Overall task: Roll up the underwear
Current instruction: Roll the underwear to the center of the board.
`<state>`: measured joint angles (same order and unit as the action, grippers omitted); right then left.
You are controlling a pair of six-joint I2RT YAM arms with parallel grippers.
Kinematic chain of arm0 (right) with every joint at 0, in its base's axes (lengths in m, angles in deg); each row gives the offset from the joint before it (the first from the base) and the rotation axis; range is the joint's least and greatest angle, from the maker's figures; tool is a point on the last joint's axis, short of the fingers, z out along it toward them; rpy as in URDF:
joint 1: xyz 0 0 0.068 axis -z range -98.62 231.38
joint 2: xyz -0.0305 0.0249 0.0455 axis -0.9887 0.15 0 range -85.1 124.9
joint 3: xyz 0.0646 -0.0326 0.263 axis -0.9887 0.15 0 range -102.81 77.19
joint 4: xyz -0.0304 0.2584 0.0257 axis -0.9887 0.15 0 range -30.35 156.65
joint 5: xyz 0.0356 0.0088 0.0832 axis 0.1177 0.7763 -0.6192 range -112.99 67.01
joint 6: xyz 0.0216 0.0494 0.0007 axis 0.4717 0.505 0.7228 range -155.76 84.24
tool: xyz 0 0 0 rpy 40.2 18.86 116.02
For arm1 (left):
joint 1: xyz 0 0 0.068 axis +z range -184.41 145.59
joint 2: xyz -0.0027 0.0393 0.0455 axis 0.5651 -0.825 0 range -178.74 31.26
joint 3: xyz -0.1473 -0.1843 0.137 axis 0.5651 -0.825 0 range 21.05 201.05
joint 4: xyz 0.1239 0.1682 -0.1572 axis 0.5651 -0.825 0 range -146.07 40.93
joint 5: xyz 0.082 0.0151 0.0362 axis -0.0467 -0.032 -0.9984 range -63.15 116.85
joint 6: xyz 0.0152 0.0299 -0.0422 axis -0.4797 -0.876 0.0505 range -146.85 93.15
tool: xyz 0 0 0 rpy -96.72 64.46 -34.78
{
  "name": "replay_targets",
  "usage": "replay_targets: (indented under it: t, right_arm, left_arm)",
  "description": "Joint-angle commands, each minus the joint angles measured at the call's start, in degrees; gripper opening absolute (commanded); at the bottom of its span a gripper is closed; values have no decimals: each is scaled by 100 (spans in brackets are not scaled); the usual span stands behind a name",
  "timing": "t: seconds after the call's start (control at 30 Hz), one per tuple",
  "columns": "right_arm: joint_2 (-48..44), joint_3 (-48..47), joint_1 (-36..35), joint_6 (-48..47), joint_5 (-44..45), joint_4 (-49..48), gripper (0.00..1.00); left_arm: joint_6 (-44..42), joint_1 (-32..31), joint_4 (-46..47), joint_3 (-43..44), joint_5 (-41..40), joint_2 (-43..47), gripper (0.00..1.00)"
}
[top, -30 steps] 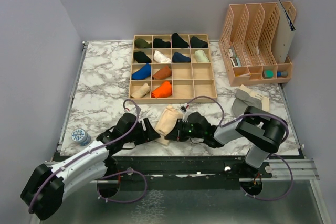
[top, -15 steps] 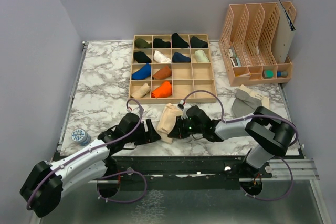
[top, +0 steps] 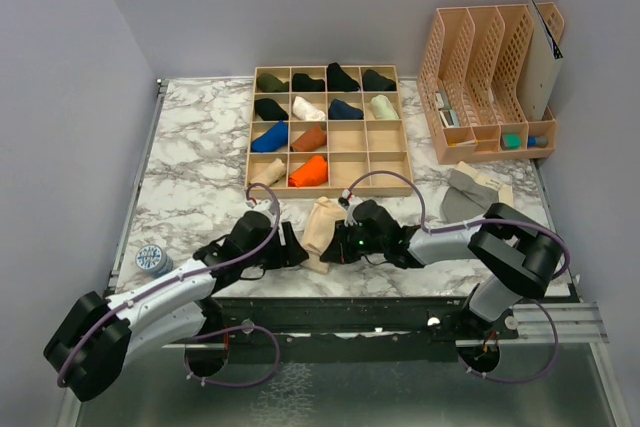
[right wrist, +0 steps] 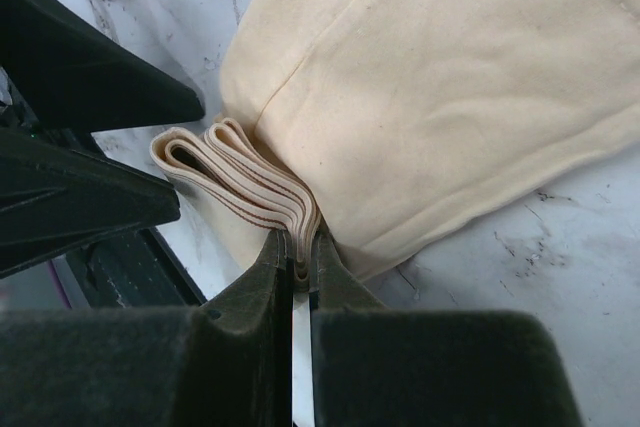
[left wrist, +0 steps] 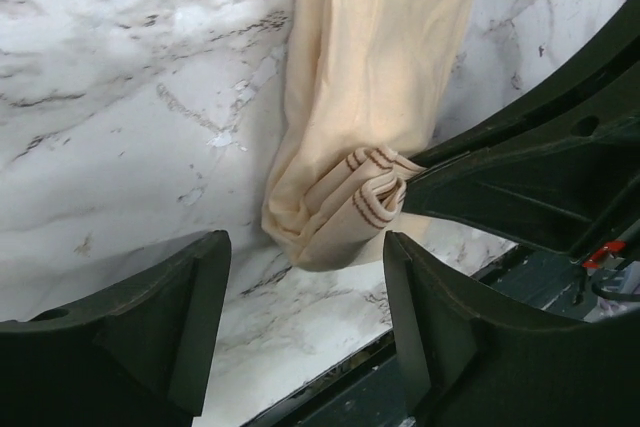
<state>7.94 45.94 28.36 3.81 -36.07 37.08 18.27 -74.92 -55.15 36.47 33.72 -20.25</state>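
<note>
The pale beige underwear (top: pixel 322 228) lies near the table's front edge, folded lengthwise, its striped waistband end bunched toward me (left wrist: pixel 345 197) (right wrist: pixel 430 87). My right gripper (right wrist: pixel 300 247) is shut on the folded waistband layers, pinching them at the garment's near right corner (top: pixel 338 250). My left gripper (left wrist: pixel 305 312) is open, its fingers standing either side of bare marble just short of the bunched end, not touching cloth (top: pixel 292 255). A grey underwear with a cream band (top: pixel 468 192) lies flat at the right.
A wooden compartment tray (top: pixel 329 182) holding several rolled garments stands behind the work spot. A peach file rack (top: pixel 490 82) stands at the back right. A small round tin (top: pixel 153 260) sits at the front left. The table's front edge (left wrist: pixel 330 372) runs right under both grippers.
My right gripper has stayed nearly in place with the waistband in its hold. My left gripper has barely moved, still near the beige garment's near end.
</note>
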Motion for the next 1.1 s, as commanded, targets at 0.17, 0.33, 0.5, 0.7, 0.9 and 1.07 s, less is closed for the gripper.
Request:
replay_targets:
  t: [0.17,0.33,0.5,0.7,0.9,1.07]
  right_arm:
    - [500,444,86,-437,889,1809,1]
    - [476,484,81,-428,890,1747,1]
    - [439,478,82,-375,890,1749,1]
    - [160,567,86,-487,658,1461,8]
    - [-278,684,83,-600,387,1111,21]
    - [-937,872,82,-810,192,838,40]
  left_arm:
    - [-379,169,1082,-244,553,-615,59]
    - [-366,193,948,-353,542,-572,58]
    - [-257,192,1178,-504,578,-568,45]
    - [-248,192,1213,-407,523,-864,38]
    - [-124,193,1101,-339,327,-1060,28]
    - [-153,190,999,-234,316,-1168,20]
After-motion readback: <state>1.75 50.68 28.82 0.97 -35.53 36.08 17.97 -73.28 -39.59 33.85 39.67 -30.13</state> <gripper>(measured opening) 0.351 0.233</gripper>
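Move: The rolled end of the underwear lies crosswise between the hands, its middle about 3 cm to the right of the open left gripper, 1 cm ahead and roughly 2 cm lower. The right fingers already pinch its right end, with the roll's middle some 2 cm to their left, about level in reach and height. The flat strip's middle is 7 cm ahead of the right hand, in line with it; the orange roll in the tray is some 17 cm ahead of the left hand, 1 cm to its right. Rightwards about 2 cm, a little forward and then down 1 cm, the left hand eases onto the left end of the underwear roll, its fingers closing steadily until they pinch it. The right hand keeps its grip there almost motionless; only late does it open its fingers and draw off about 1.5 cm to the right, rising 1 cm. ##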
